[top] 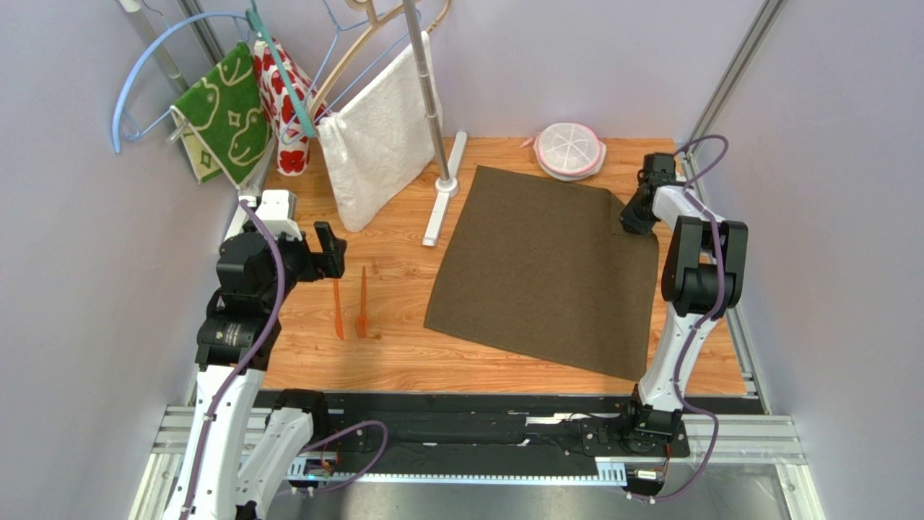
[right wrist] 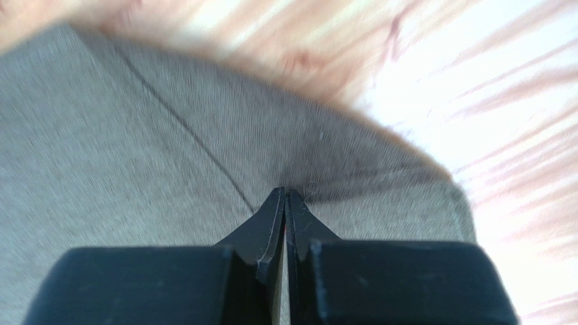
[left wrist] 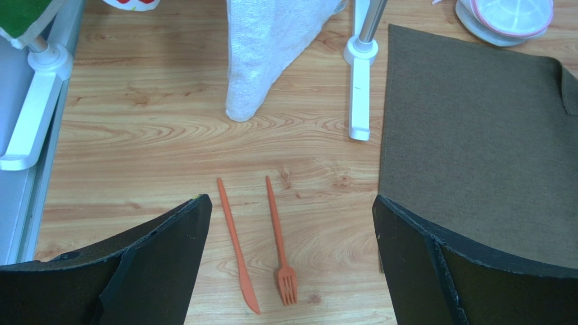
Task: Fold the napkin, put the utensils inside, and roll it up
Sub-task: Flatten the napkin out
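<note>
The dark brown napkin (top: 548, 271) lies spread flat on the wooden table, right of centre. My right gripper (top: 632, 220) is at its far right corner. In the right wrist view the jaws (right wrist: 285, 192) are pressed together with a pucker of the napkin (right wrist: 136, 156) pinched at their tips. The utensils, an orange knife (top: 337, 309) and fork (top: 362, 301), lie side by side left of the napkin. My left gripper (top: 331, 251) hovers over them, open wide. In the left wrist view, the knife (left wrist: 235, 244) and fork (left wrist: 279, 237) sit between its fingers, untouched.
A white towel (top: 380, 130) hangs from a stand whose white base (top: 445, 190) lies just left of the napkin's far edge. A pink-rimmed round container (top: 569, 150) sits behind the napkin. Green (top: 225, 108) and red-patterned (top: 284, 103) cloths hang at the far left.
</note>
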You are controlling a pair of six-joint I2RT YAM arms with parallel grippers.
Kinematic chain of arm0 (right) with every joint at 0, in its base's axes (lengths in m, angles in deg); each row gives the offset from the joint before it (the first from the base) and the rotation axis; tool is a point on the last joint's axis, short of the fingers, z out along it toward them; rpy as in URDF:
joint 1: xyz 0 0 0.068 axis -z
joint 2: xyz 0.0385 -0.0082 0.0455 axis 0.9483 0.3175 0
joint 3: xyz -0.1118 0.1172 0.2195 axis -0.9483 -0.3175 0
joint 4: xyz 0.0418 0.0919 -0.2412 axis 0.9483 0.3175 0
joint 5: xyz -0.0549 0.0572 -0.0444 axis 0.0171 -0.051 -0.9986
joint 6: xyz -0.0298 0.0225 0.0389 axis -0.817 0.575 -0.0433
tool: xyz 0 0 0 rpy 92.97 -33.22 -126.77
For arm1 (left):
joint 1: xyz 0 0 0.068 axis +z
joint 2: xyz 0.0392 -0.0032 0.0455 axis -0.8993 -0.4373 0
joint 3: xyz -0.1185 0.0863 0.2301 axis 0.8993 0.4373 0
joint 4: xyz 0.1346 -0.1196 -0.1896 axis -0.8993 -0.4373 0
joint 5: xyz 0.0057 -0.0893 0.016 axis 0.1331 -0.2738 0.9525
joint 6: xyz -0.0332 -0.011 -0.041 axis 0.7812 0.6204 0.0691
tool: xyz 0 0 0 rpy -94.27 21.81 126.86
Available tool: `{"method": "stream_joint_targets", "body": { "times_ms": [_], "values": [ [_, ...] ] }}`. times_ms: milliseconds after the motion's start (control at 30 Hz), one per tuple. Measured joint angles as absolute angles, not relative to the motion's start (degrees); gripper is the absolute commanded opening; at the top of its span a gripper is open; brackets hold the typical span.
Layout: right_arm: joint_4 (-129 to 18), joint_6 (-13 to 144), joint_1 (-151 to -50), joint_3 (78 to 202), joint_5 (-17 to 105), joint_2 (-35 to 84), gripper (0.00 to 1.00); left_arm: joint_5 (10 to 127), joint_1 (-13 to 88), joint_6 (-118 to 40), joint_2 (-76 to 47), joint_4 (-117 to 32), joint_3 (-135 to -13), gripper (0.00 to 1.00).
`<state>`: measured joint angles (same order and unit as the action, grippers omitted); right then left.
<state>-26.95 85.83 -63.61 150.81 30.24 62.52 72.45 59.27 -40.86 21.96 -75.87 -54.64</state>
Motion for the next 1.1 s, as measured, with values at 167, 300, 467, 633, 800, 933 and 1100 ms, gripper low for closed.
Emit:
{"method": "stream_joint_targets", "body": {
  "times_ms": [167, 300, 467, 633, 800, 933, 1100],
  "values": [
    [-26.6, 86.4, -61.3, 154.4, 30.5, 64.5, 0.06, 72.4, 59.3, -40.9, 22.0, -75.9, -54.6, 0.98],
    [-26.1, 86.4, -59.2, 158.0, 32.1, 66.9, 0.18, 72.4, 59.3, -40.9, 21.9, -75.9, -54.6, 0.98],
    [-29.8, 84.5, -58.5, 153.9, 38.2, 64.2, 0.39, 72.4, 59.3, -40.9, 21.9, -75.9, -54.6, 0.98],
    [-30.8, 82.8, -61.2, 148.2, 44.5, 58.4, 0.41, 72.3, 59.3, -40.9, 21.9, -75.9, -54.6, 0.98],
    [-31.1, 81.5, -63.0, 148.3, 48.4, 58.9, 0.43, 72.0, 59.3, -40.9, 21.8, -75.9, -54.6, 0.98],
    [-29.9, 80.9, -63.0, 149.9, 48.9, 62.2, 0.43, 72.0, 59.3, -40.9, 21.7, -75.9, -54.6, 0.98],
    [-27.5, 80.8, -62.7, 154.8, 48.5, 65.3, 0.43, 72.1, 59.3, -40.9, 21.7, -75.9, -54.6, 0.98]
  ]
}}
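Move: The napkin's turned-over corner lies right under the right hand's nearly shut fingertips, its point about 1 cm to the left, level fore and aft and about 1 cm below. The napkin's middle is some 20 cm to the left of the right hand and 13 cm back; the pink round pouch sits about 15 cm to its left and 19 cm ahead. From the left hand that corner is roughly 61 cm to the right, 21 cm ahead and 27 cm below. With the right fingers still nearly shut on the turned-over corner, draw about 4 cm to the right and a little forward. Then open them almost halfway while lifting some 3 cm and swinging about 8 cm left, turning the hand counter-clockwise with its left side rising. Sink again to the cloth, setting the open fingertips beside the flap's point. ##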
